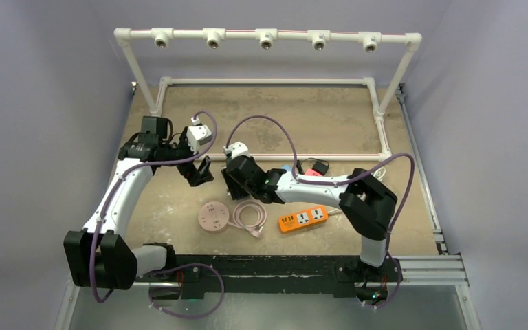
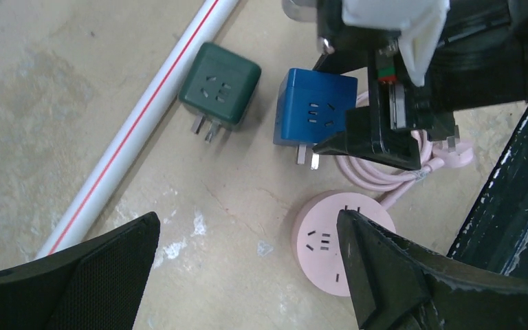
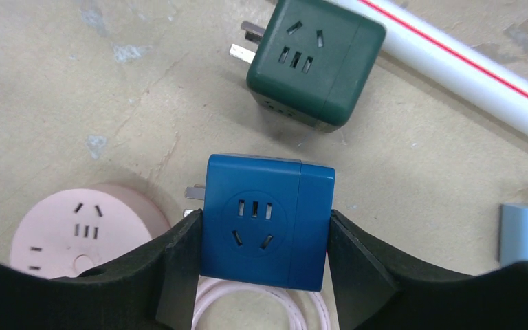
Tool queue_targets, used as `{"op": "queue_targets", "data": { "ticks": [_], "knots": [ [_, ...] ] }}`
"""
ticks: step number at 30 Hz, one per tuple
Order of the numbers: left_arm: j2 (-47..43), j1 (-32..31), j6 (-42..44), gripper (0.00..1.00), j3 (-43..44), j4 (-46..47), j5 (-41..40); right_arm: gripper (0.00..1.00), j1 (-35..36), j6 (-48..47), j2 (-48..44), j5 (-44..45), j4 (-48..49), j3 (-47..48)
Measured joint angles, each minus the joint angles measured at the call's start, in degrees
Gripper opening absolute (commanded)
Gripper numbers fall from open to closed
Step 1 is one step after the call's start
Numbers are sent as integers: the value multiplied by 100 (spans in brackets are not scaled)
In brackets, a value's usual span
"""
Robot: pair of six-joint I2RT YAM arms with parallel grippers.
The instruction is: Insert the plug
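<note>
A blue cube plug (image 3: 265,220) is held just above the table with its prongs (image 3: 192,192) pointing left toward the round pink socket (image 3: 75,230). My right gripper (image 3: 265,240) has both pads pressed against the cube's left and right sides. In the left wrist view the same blue cube plug (image 2: 314,108) sits beside a dark green cube plug (image 2: 220,86), with the right gripper's fingers over it. The left gripper (image 2: 247,240) hangs open above bare table behind the pink socket (image 2: 330,240), holding nothing. From above, the left gripper (image 1: 199,172) and right gripper (image 1: 237,180) stand close together.
An orange power strip (image 1: 303,218) lies right of the pink socket (image 1: 213,216) and its coiled pink cable (image 1: 247,218). The green cube (image 3: 313,62) rests by a white pipe frame (image 3: 454,62). A pale blue plug (image 3: 526,230) and a black adapter (image 1: 314,167) lie to the right.
</note>
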Motion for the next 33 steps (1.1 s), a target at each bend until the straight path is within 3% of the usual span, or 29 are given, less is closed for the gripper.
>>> {"op": "queue_targets", "data": {
  "ticks": [14, 21, 26, 33],
  "knots": [
    [-1036, -7, 844, 99, -122, 767, 1110, 37, -107, 59, -2570, 7, 341, -369],
    [-1961, -415, 962, 99, -295, 1633, 1182, 37, -107, 70, -2605, -37, 433, -315],
    [-2302, -942, 1353, 99, -531, 1808, 1104, 37, -107, 72, -2542, -35, 442, -114],
    [-2315, -1023, 2033, 99, -656, 1722, 1005, 37, -107, 72, -2542, -153, 520, 61]
  ]
}}
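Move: The blue plug sits between the right hand's fingers, still on the table; the open left gripper waits some 10 cm left of that hand, level ahead and about 9 cm higher. From the left hand the blue plug is about 10 cm right and 10 cm below. From the right hand the green plug stands 9 cm straight ahead and 4 cm lower, the round pink socket 7 cm left, 7 cm back and 5 cm lower. Right lifts the held blue plug some 23 cm; the open left rises about 12, tilting up towards it. ##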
